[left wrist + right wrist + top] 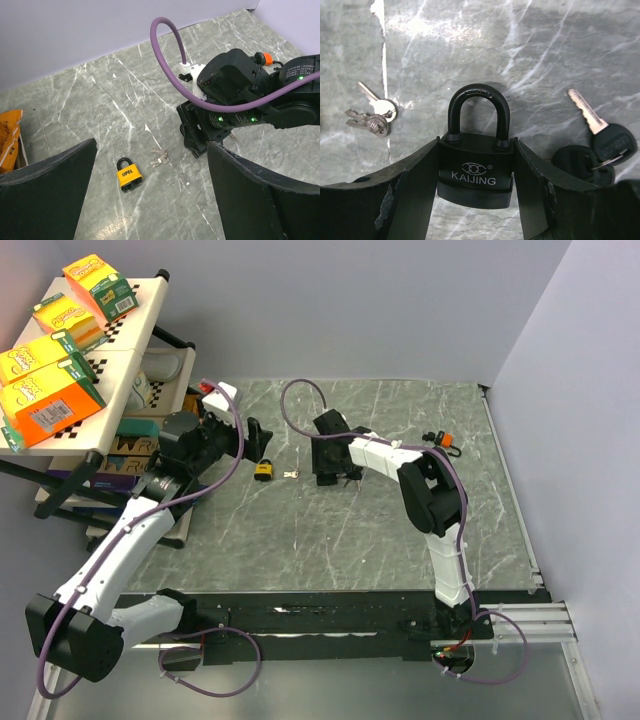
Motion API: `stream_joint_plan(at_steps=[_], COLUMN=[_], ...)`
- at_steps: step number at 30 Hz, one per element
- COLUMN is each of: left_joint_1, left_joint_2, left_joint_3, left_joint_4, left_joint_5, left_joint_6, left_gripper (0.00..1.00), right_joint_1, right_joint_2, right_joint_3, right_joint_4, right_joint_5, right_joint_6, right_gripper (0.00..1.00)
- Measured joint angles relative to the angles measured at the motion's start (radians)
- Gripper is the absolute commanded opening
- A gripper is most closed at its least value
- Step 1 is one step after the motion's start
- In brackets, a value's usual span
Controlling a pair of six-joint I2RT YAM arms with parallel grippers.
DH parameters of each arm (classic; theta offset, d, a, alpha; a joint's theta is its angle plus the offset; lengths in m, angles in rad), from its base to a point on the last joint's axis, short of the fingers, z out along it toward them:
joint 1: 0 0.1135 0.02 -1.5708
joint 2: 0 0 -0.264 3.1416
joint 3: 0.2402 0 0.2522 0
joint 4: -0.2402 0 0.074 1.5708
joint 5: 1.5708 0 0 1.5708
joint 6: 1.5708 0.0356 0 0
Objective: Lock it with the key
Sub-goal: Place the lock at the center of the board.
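Note:
A black KAIJING padlock (476, 170) with its shackle down in the body sits between the fingers of my right gripper (476, 150), which is shut on its sides just over the marble table. Two black-headed keys (605, 145) lie right of it. A small silver key bunch (372, 117) lies to its left. In the left wrist view a yellow padlock (129, 174) lies flat with the silver keys (160, 158) beside it. My left gripper (150, 150) hovers above them, open wide and empty. From above, the right gripper (330, 465) covers the black padlock.
A rack (130, 350) with yellow and orange boxes (50, 400) stands at the table's left edge, close to my left arm. A small orange and black item (440, 440) lies by the right arm. The yellow padlock (263, 471) lies between the two grippers.

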Motion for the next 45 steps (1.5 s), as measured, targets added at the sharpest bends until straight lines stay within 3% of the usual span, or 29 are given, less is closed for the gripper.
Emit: stream_joint_plan(at_steps=[3, 4, 6, 8, 9, 13, 15, 19, 23, 28, 31, 36, 39, 45], left_joint_1=[0.0, 0.0, 0.0, 0.0, 0.0, 0.0, 0.0, 0.0, 0.0, 0.0, 0.0, 0.0, 0.0, 0.0], left_joint_2=[0.0, 0.0, 0.0, 0.0, 0.0, 0.001, 0.003, 0.027, 0.114, 0.209, 0.225, 0.259, 0.274, 0.296], left_joint_3=[-0.002, -0.002, -0.002, -0.002, -0.003, -0.002, -0.002, 0.018, 0.132, 0.277, 0.298, 0.322, 0.323, 0.323], left_joint_4=[0.001, 0.002, 0.005, 0.006, 0.006, 0.006, 0.005, -0.027, -0.127, -0.229, -0.259, -0.291, -0.302, -0.304], left_joint_5=[0.0, 0.0, 0.0, 0.0, 0.0, 0.001, 0.002, 0.032, 0.095, 0.195, 0.245, 0.309, 0.323, 0.341], left_joint_6=[0.001, 0.001, 0.002, 0.002, 0.002, 0.003, 0.003, 0.01, 0.046, 0.082, 0.09, 0.09, 0.089, 0.089], left_gripper=[0.96, 0.96, 0.96, 0.96, 0.96, 0.96, 0.96, 0.96, 0.96, 0.96, 0.96, 0.96, 0.96, 0.96], right_joint_1=[0.0, 0.0, -0.001, -0.002, -0.002, -0.002, -0.003, -0.004, -0.014, -0.081, -0.185, -0.487, -0.618, -0.726], right_joint_2=[0.0, 0.0, 0.0, 0.0, 0.0, 0.0, 0.0, -0.002, -0.028, -0.161, -0.264, -0.348, -0.301, -0.145], right_joint_3=[0.0, 0.0, 0.0, 0.0, 0.0, 0.0, 0.0, 0.016, 0.028, 0.027, 0.014, 0.031, 0.097, 0.241], right_joint_4=[-0.002, -0.002, -0.003, -0.003, -0.003, -0.003, -0.004, -0.005, -0.005, 0.005, 0.027, -0.01, -0.127, -0.298], right_joint_5=[0.017, 0.021, 0.025, 0.025, 0.025, 0.025, 0.024, 0.024, 0.013, -0.08, -0.227, -0.476, -0.508, -0.524], right_joint_6=[-0.001, -0.003, -0.003, -0.003, -0.003, 0.0, 0.006, 0.007, -0.006, -0.097, -0.17, -0.338, -0.445, -0.636], right_gripper=[0.06, 0.16, 0.23, 0.37, 0.51, 0.73, 0.79, 0.84, 0.87, 0.89, 0.88, 0.86, 0.86, 0.89])
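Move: Between the right fingers already is the black lock, its middle about 1 cm below the hand point, apparently on the table. Its black keys lie some 7 cm to the right and the silver keys about 9 cm to the left, both level with it; the orange lock is about 29 cm to the right and 9 cm farther out. From the left hand the black lock is roughly 8 cm ahead, 18 cm right and 30 cm below. Letting go of the black lock after a brief hold, the right fingers open; the hand then lifts some 19 cm, sweeping about 29 cm right and 7 cm forward over its black keys towards the orange lock, sinking again near the end and still open. The open left hand eases about 6 cm right and a little down, turning some 20 degrees clockwise and tipping down. ##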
